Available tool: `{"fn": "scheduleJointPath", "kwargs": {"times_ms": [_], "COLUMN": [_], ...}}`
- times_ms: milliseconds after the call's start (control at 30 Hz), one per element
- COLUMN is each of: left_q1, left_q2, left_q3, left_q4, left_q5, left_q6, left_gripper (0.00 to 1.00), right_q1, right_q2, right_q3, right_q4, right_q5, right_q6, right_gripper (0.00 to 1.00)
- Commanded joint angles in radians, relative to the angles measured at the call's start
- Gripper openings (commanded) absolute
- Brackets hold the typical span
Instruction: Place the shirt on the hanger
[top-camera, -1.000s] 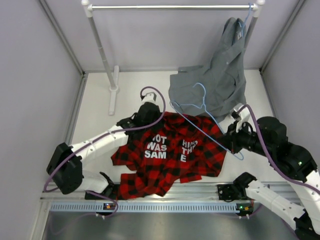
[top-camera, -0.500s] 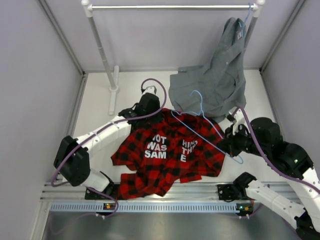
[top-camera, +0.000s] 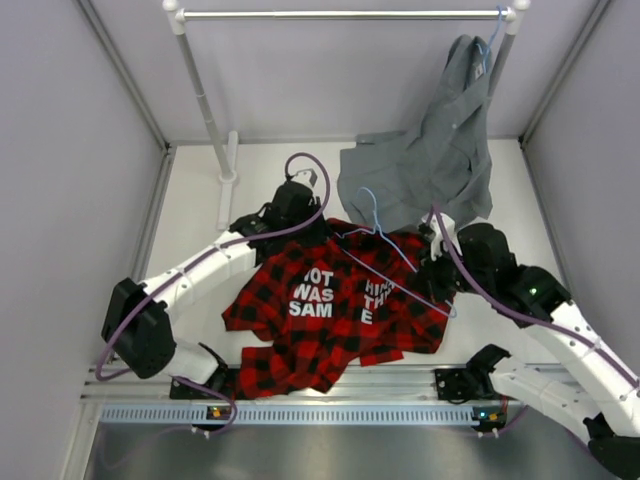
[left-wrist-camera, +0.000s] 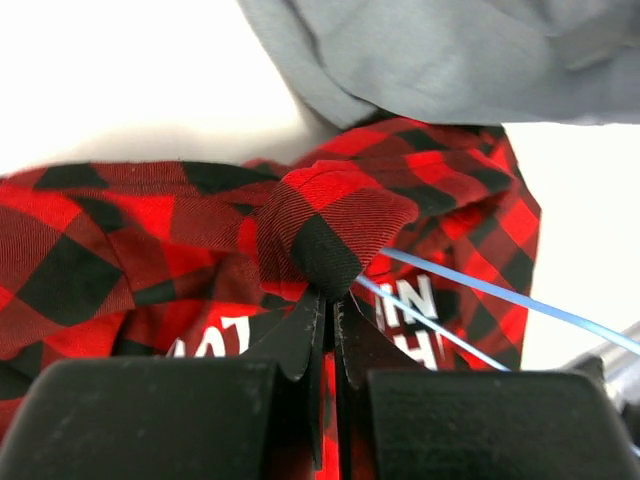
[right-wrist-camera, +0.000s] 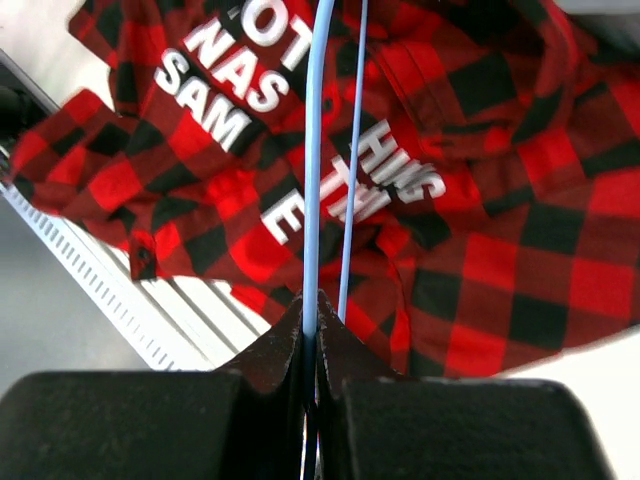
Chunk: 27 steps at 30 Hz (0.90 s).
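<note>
The red-and-black plaid shirt (top-camera: 340, 320) lies spread on the table, its white lettering facing up. My left gripper (top-camera: 303, 237) is at the shirt's far edge. In the left wrist view it (left-wrist-camera: 330, 292) is shut on a bunched fold of the plaid cloth (left-wrist-camera: 330, 215). The thin light-blue hanger (top-camera: 385, 262) lies slanted across the shirt's upper right, its hook (top-camera: 372, 200) pointing to the back. My right gripper (top-camera: 432, 285) holds the hanger near its right end. In the right wrist view its jaws (right-wrist-camera: 310, 305) are shut on the hanger wire (right-wrist-camera: 315, 150), above the shirt (right-wrist-camera: 500, 250).
A grey shirt (top-camera: 430, 170) hangs from the white clothes rack's bar (top-camera: 340, 14) and drapes onto the table just behind the plaid one. The rack's left post (top-camera: 205, 100) and foot (top-camera: 228, 185) stand at the back left. A metal rail (top-camera: 300, 412) runs along the near edge.
My right arm has swung left and down, carrying the hanger further over the shirt. My left gripper has drawn the shirt's far edge slightly toward the back.
</note>
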<state>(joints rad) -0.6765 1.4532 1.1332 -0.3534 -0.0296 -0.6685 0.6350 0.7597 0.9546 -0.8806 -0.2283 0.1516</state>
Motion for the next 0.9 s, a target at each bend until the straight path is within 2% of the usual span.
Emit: {"fn": "scheduleJointPath", "kwargs": {"times_ms": [0, 233, 400, 567, 867], "left_q1": [0.005, 0.005, 0.005, 0.005, 0.000], "left_q2": [-0.091, -0.183, -0.218, -0.261, -0.364], "left_q3": [0.007, -0.026, -0.049, -0.029, 0.008], "left_q4": [0.017, -0.016, -0.033, -0.085, -0.196], "left_q5": [0.083, 0.164, 0.246, 0.303, 0.370], "left_q6": [0.040, 0.124, 0.156, 0.211, 0.264], "left_gripper": [0.00, 0.00, 0.00, 0.00, 0.00], "right_q1": [0.015, 0.015, 0.014, 0.014, 0.014], "right_q2": [0.026, -0.022, -0.101, -0.152, -0.043], "right_q3": [-0.016, -0.143, -0.313, -0.441, -0.461], "right_q4": [0.238, 0.466, 0.653, 0.840, 0.951], "right_q5": [-0.094, -0.126, -0.083, -0.160, -0.220], "right_q6": [0.000, -0.007, -0.058, -0.106, -0.109], "right_gripper": [0.00, 0.00, 0.00, 0.00, 0.00]}}
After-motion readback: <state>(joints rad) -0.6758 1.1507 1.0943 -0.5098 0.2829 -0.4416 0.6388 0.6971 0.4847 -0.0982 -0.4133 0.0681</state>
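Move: The right hand carries the blue hanger, its free end leading, to the red shirt's collar, which lies some 24 cm to its left, 10 cm ahead and slightly lower. From the right hand the HIM THE print lies on the table about 11 cm left, 5 cm back and 19 cm below, and the grey shirt about 28 cm straight ahead. The left hand already pinches the collar edge; the hanger's free end sits about 3 cm to its right, level with it and a little below. Still pinching the collar edge, the left hand draws it back about 9 cm and up some 7 cm, turning roughly 20 degrees clockwise, so the neck opening comes over the hanger's free end. Against it the right hand keeps its shut grip on the hanger and feeds it left about 6 cm towards the collar, easing forward about 3 cm as well and, from midway, sinking about 4 cm while the fingers tip upward and the wrist turns somewhat counter-clockwise. ##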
